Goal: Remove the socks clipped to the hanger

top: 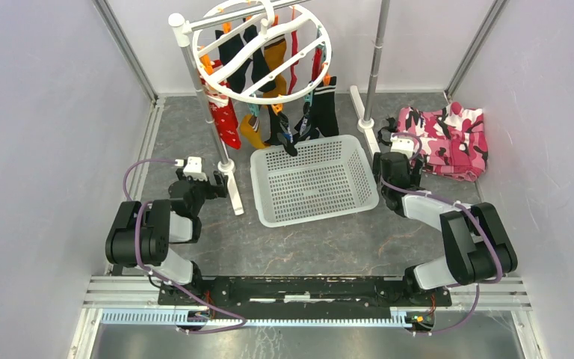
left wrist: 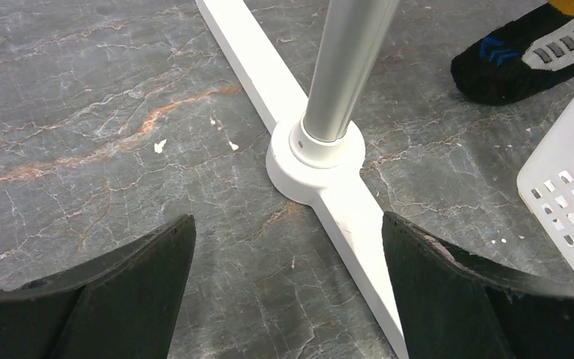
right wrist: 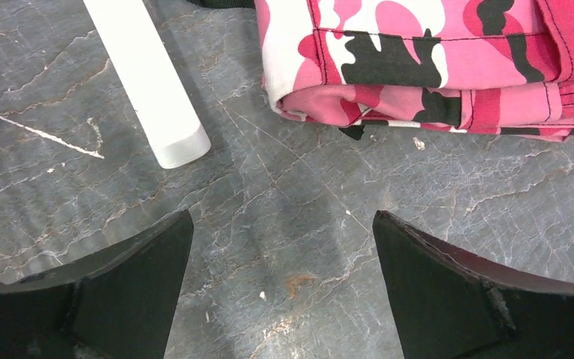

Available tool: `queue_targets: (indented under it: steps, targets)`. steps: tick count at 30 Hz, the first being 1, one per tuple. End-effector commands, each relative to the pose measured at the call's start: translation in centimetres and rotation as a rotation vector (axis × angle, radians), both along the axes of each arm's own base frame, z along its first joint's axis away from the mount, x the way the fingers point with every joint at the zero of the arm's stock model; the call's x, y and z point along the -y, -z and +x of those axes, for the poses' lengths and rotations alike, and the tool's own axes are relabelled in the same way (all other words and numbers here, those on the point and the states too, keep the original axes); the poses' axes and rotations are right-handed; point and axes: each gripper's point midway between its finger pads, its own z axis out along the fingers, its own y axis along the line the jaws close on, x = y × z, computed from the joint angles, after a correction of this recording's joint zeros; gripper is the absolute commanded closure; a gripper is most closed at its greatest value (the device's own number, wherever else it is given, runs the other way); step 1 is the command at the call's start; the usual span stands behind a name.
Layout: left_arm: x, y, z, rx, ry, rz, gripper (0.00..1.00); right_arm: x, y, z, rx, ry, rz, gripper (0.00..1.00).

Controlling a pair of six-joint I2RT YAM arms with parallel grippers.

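Note:
The round white hanger [top: 321, 63] hangs from a rail at the back. Several socks are clipped to it: a red one [top: 226, 121], a mustard-yellow one [top: 252, 132] and black ones [top: 325, 108]. One black sock's toe [left wrist: 519, 63] shows at the top right of the left wrist view. My left gripper [top: 211, 179] is low over the table beside the left stand pole [left wrist: 344, 67], open and empty. Near the pink cloth, my right gripper [top: 397, 146] is also low, open and empty. Both grippers are well below the hanger and touch no sock.
A white perforated basket [top: 315, 182] stands on the table under the hanger, between the arms. A pink camouflage cloth [top: 448, 138] lies at the right. The stand's white feet [left wrist: 344, 202] [right wrist: 149, 90] run along the table beside each gripper.

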Motion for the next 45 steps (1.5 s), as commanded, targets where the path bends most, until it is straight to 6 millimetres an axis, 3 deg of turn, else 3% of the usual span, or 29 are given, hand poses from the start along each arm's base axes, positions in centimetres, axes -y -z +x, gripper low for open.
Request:
queue_targets:
  steps: [1, 8, 15, 18, 21, 28, 39, 45]
  targets:
    - [-0.4, -2.2, 1.0, 0.091, -0.010, 0.030, 0.00, 0.4, -1.7, 0.2, 0.058, 0.049, -0.026, 0.02]
    - [-0.5, -2.7, 1.2, 0.111, -0.012, 0.035, 0.00, 0.6, -2.5, -0.7, 0.008, 0.109, -0.044, 0.02]
    - [-1.1, -3.9, 1.8, 0.108, -0.048, 0.013, 0.00, -3.1, -5.9, -0.6, 0.075, -0.045, -0.020, 0.02]
    - [-1.2, -4.1, 2.8, -0.039, -0.019, 0.056, 0.00, -4.3, -7.1, -0.4, 0.075, -0.092, -0.017, 0.02]
    - [-1.3, -6.6, 3.8, -0.108, 0.005, 0.076, 0.00, -5.6, -8.8, -0.5, 0.093, -0.147, -0.019, 0.02]
    - [-0.1, -12.0, 2.2, -0.138, 0.116, 0.043, 0.00, -8.9, -13.9, -1.8, 0.184, -0.276, -0.040, 0.02]
    - [5.0, -21.0, -3.2, -0.179, 0.390, -0.076, 0.00, -25.1, -22.8, -7.0, 0.372, -1.055, 0.166, 0.02]
    - [8.3, -25.4, -6.6, -0.136, 0.587, -0.172, 0.00, -30.6, -26.1, -5.9, 0.435, -1.213, 0.210, 0.03]
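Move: The black-and-grey sock hangs about 33 cm to the right hand's left, level with it in reach and some 24 cm higher. The striped black sock is about 24 cm left, 2 cm ahead and equally high. The basket's middle is 25 cm left, 4 cm back and slightly below. From the left hand, the red sock is about 7 cm ahead, 8 cm right and 25 cm up; the pole foot is 7 cm ahead, 4 cm right and below. Leftward and up, gathering speed, the right hand swings from beside the basket to over it, about 27 cm across and 22 cm up, drawing slightly back, turning some 60 degrees counter-clockwise towards the hanging socks. The left hand rises as far beside the pole, first edging forward, then easing back and left while turning clockwise towards the socks. Both grippers stay wide open and empty. ##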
